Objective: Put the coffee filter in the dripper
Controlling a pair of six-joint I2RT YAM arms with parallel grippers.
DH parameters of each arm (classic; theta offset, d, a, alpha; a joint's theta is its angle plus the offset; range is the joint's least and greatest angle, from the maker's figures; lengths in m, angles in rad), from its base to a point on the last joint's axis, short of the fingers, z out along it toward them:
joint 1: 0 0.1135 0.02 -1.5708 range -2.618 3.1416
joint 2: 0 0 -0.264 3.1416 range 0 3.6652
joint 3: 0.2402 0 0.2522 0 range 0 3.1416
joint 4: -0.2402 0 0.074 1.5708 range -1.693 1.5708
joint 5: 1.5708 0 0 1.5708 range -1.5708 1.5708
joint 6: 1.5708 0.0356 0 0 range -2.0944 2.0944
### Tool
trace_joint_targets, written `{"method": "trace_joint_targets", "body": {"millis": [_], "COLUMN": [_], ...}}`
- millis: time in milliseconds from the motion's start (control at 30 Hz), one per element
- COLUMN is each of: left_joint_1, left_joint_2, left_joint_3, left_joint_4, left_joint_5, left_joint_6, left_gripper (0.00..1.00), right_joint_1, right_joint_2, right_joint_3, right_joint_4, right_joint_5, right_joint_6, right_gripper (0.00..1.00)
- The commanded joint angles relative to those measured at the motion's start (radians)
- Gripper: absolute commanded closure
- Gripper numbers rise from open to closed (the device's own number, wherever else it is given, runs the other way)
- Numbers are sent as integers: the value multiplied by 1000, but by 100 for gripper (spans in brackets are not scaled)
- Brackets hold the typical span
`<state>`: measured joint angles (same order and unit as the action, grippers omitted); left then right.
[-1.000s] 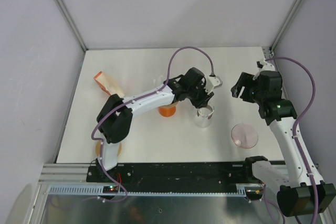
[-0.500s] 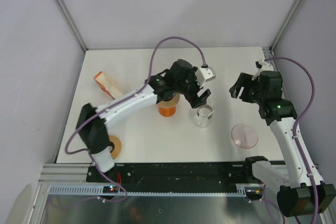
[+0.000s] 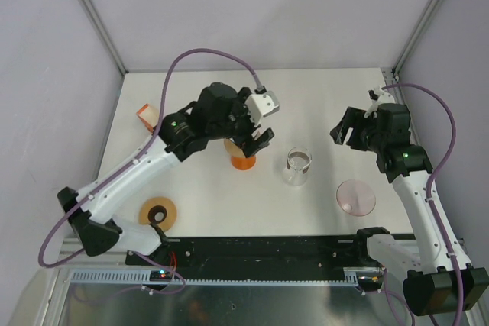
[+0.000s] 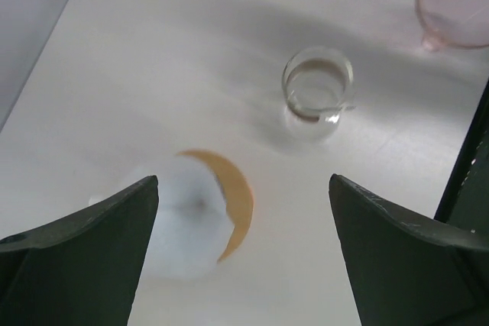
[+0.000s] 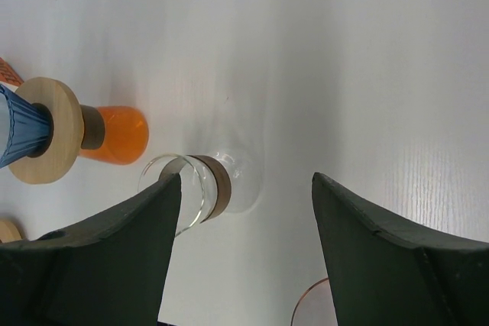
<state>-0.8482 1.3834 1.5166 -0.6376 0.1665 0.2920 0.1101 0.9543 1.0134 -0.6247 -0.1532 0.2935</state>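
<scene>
The orange dripper (image 3: 243, 161) stands mid-table, its wooden collar (image 5: 50, 140) showing in the right wrist view. A white pleated coffee filter (image 4: 183, 219) sits in its top, blurred in the left wrist view; the right wrist view catches its bluish edge (image 5: 11, 124). My left gripper (image 3: 256, 141) hangs open just above and behind the dripper (image 4: 238, 196), holding nothing, and its arm hides the filter from above. My right gripper (image 3: 344, 129) is open and empty at the right, facing the dripper (image 5: 114, 133).
A glass carafe (image 3: 296, 167) stands right of the dripper. A pink glass funnel (image 3: 356, 197) lies near the front right. A wooden ring (image 3: 158, 211) lies at the front left, and an orange holder (image 3: 149, 116) at the back left.
My left gripper has opened wide and drawn back leftward from over the carafe to above the dripper. The right arm has barely moved.
</scene>
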Motion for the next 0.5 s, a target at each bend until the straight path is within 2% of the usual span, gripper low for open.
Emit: {"method": "trace_joint_targets", "body": {"millis": [0, 200, 367, 467], "left_joint_1": [79, 345, 518, 667], "left_joint_2": [-104, -181, -264, -259], "left_joint_3": [-22, 18, -114, -215], "left_joint_4": [-143, -346, -432, -516], "left_joint_5": [-104, -57, -57, -25], "left_joint_6": [4, -40, -1, 47], "left_gripper": [2, 4, 5, 5], "right_joint_1": [10, 14, 14, 14], "right_joint_2": [-24, -42, -54, -61], "right_joint_3": [0, -1, 0, -2], "right_joint_4": [-4, -29, -50, -65], "right_joint_5": [-26, -14, -7, -6], "right_joint_6": [-16, -49, -77, -102], "right_gripper": [26, 26, 25, 25]}}
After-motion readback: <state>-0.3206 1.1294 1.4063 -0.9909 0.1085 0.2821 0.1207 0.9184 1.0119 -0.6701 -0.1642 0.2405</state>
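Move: The coffee filter in its dripper stands about 8 cm ahead and 6 cm to the left of my open left hand, its middle some 17 cm lower. The glass stands about 4 cm ahead and 12 cm to the right, the filter pack some 24 cm ahead and 37 cm left, and the wooden ring 9 cm back and 34 cm left, all over 20 cm below. From my right hand the dripper is about 33 cm left, 5 cm ahead and 10 cm down. I sweep my empty left hand briskly to the left, about 22 cm and nearly level, away from the glass and past the dripper on its near side, high above the table. It heads towards the side where the filter pack lies, turning some 35 degrees, mostly counter-clockwise, with the fingers staying wide open and touching nothing. ##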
